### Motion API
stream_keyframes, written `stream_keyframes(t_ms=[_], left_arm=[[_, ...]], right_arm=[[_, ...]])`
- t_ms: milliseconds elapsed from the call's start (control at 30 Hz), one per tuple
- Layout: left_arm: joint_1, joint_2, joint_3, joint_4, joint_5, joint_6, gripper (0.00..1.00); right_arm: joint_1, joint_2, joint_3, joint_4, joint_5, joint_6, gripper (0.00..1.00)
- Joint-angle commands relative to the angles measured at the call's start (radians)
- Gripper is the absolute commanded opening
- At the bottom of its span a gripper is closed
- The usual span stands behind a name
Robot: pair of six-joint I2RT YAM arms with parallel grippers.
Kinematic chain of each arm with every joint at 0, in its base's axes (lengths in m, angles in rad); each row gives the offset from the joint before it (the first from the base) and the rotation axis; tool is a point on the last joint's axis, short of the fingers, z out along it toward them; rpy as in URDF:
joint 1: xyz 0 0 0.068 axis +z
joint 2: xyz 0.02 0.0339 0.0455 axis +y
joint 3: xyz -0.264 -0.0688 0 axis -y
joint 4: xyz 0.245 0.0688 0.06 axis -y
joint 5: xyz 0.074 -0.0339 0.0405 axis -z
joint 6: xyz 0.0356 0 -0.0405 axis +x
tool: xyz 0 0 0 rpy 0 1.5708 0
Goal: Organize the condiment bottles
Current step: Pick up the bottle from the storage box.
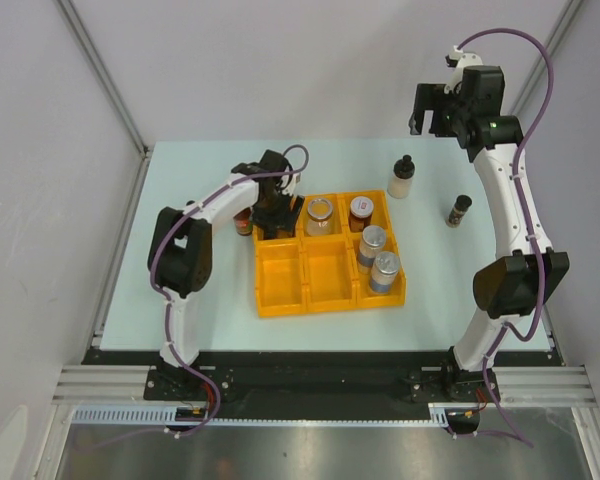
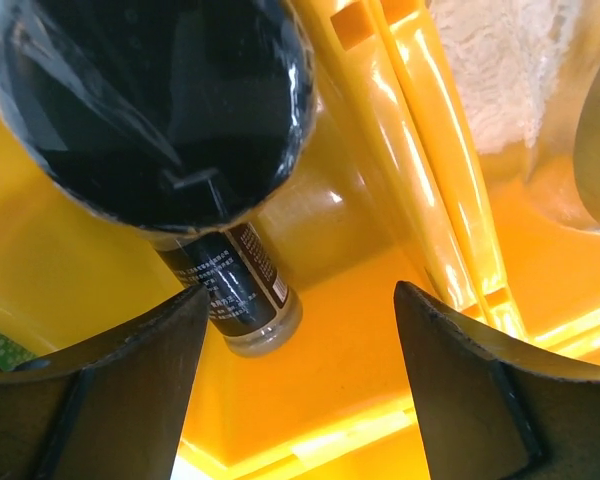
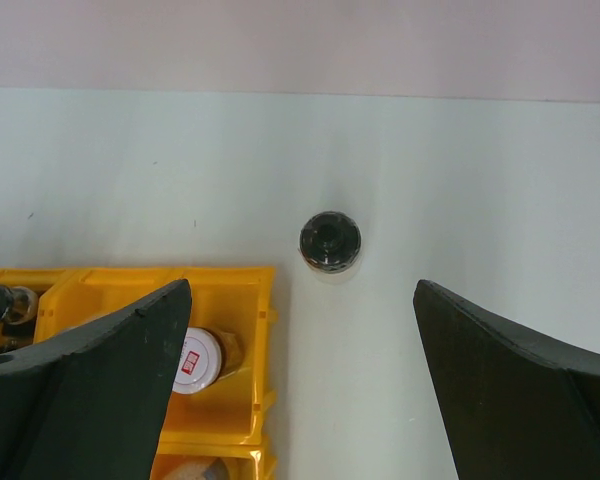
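Observation:
The condiment bottles are spread over the yellow tray (image 1: 280,285) and the table. My left gripper (image 1: 273,215) hangs in the tray's back-left compartment, open, with a black-capped dark bottle (image 2: 235,285) standing upright close to its left finger (image 2: 100,390). Nothing is clamped between the fingers of the left gripper (image 2: 300,292). A silver-lidded jar (image 1: 319,215), a white-lidded jar (image 1: 359,212) and two blue-labelled shakers (image 1: 372,245) stand in other compartments. My right gripper (image 1: 430,110) is raised at the back right, open and empty; in its wrist view the right gripper (image 3: 302,285) looks down on a black-capped bottle (image 3: 330,241).
A cream-filled jar with a black cap (image 1: 403,177) and a small dark spice jar (image 1: 459,210) stand on the table right of the tray. A red bottle (image 1: 243,222) stands just left of the tray, beside my left arm. The tray's front left and middle compartments hold nothing.

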Motion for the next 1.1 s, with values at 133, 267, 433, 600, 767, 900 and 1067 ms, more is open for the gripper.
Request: stream_keyframes(t_ms=[133, 267, 433, 600, 767, 900, 1067], left_arm=[[-0.018, -0.035, -0.089, 0.063, -0.205, -0.028, 0.76], [-0.027, -0.023, -0.097, 0.061, -0.245, -0.065, 0.77], [-0.027, -0.021, -0.094, 0.067, -0.221, -0.075, 0.82], [-0.027, 0.043, -0.076, 0.049, -0.21, -0.075, 0.83], [-0.029, 0.115, -0.056, 0.034, -0.181, -0.074, 0.79], [-0.029, 0.143, -0.053, 0.034, -0.158, -0.065, 0.66], [-0.029, 0.16, -0.048, 0.023, -0.144, -0.054, 0.59]], right_arm=[[-0.005, 0.007, -0.013, 0.036, -0.035, 0.006, 1.0], [-0.005, 0.019, -0.002, 0.033, -0.051, 0.012, 1.0], [-0.005, 0.033, -0.005, 0.026, -0.052, 0.011, 1.0], [-0.006, 0.04, -0.004, 0.027, -0.069, 0.017, 1.0], [-0.003, 0.046, -0.001, 0.021, -0.084, 0.024, 1.0], [-0.005, 0.046, 0.003, 0.019, -0.092, 0.028, 1.0], [-0.003, 0.051, 0.01, 0.016, -0.101, 0.032, 1.0]])
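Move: The bottle I want stands upright in the storage box's far-left compartment, about 2 cm ahead of my left hand and 1 cm left, its middle roughly level with my fingers. A second dark bottle is about 6 cm ahead and 3 cm right of my hand, the glass jar 9 cm right and 2 cm ahead, the sauce bottle 8 cm left and 3 cm ahead. From my right hand the wanted bottle lies about 36 cm left, 10 cm back and 30 cm down. I ease my open left hand forward about 2 cm, swinging the fingertips forward and left by nearly 10 degrees so that they come around the black-capped bottle. Then I sink about 2 cm farther down its body and close the fingers part way, the right one coming against the bottle. My right hand, empty and wide open, drifts down some 3 cm and slightly left. ##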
